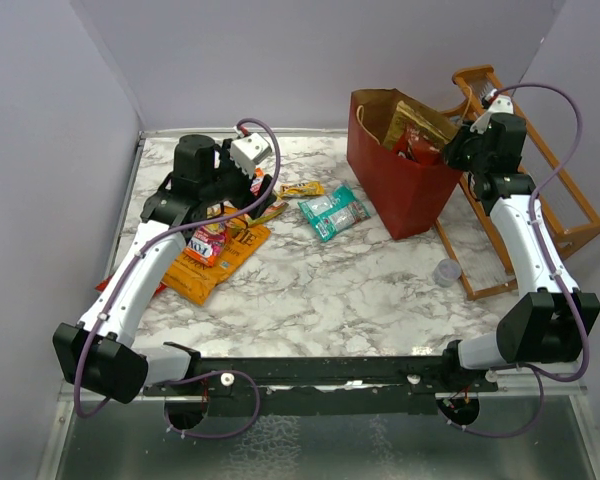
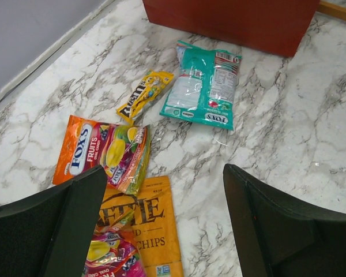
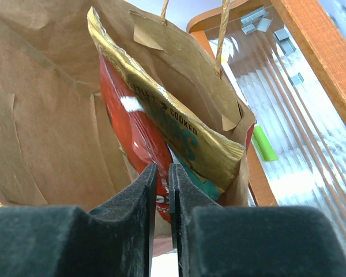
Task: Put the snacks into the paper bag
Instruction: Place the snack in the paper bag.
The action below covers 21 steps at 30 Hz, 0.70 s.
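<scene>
The red paper bag (image 1: 400, 190) stands at the back right, its brown inside (image 3: 40, 115) filling the right wrist view. A tan-and-teal chip bag (image 3: 179, 121) and a dark red packet (image 3: 132, 133) stand inside it. My right gripper (image 3: 162, 167) hangs at the bag's mouth (image 1: 450, 150), jaws a thin slit apart with the red packet's edge in the slit. My left gripper (image 2: 164, 173) is open above loose snacks: orange Kettle chips (image 2: 147, 231), a pink pouch (image 2: 106, 254), an orange Fox's pouch (image 2: 98, 150), a yellow M&M's packet (image 2: 144, 95) and a teal pouch (image 2: 205, 86).
An orange wooden rack (image 1: 540, 190) lies right of and behind the paper bag. A small clear cup (image 1: 446, 271) sits in front of the rack. Grey walls close the left and back of the marble table (image 1: 320, 300).
</scene>
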### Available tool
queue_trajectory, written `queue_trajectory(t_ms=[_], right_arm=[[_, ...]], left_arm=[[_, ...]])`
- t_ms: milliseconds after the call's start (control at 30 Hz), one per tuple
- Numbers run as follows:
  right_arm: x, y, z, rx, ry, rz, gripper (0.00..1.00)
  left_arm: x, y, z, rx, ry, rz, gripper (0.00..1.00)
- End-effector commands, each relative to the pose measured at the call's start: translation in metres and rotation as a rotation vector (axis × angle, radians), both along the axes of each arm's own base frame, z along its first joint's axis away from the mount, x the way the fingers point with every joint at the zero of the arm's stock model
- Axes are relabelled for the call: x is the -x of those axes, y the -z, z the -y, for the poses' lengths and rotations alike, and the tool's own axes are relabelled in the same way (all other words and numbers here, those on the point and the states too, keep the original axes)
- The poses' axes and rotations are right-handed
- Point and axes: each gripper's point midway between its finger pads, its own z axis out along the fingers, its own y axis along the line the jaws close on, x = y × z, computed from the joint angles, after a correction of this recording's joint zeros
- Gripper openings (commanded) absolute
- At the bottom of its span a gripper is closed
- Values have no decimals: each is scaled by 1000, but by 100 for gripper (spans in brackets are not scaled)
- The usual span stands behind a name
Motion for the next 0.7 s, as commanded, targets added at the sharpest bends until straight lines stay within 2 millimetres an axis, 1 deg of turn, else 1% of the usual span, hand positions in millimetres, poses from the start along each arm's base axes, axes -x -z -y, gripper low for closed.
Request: queue_trajectory(t_ms=[0,133,300,433,533,667], right_arm=[[-8,-18,2,-5,5,66,19],[-9,-22,0,-1,-9,74,25],[-6,-36,-6,23,-65,105,33],[0,-48,-21,58,-176,136,41],[8,-60,-37,96,-302,165,47],[18,-69,-51,148,-426,170,52]], left_arm=[[-7,-5,-7,-23,-29,49,85],[-8,-1,-11,-44,-40,54,85],[-13,11,-19,-85,-82,40,86],[-21,29,-33,-155,-150,-4,86],[-27,50,-41,-213,-185,-62,87],[-30,77,-57,-261,-217,-142,87]])
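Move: The right hand's barely open fingers are at the paper bag's mouth, the red Doritos bag about 5 cm ahead, 3 cm left and 8 cm below; the gold chips bag is some 9 cm ahead, 2 cm left and 6 cm lower. From the left hand, the farther Foxs packet lies roughly 8 cm ahead, 4 cm left and 22 cm down; the yellow M&M's is 9 cm ahead and 7 cm right, the nearer Foxs packet 3 cm back and 12 cm left. Right hand opens halfway, rising left about 3 cm; left hand, open, sinks about 5 cm towards the farther Foxs packet. ##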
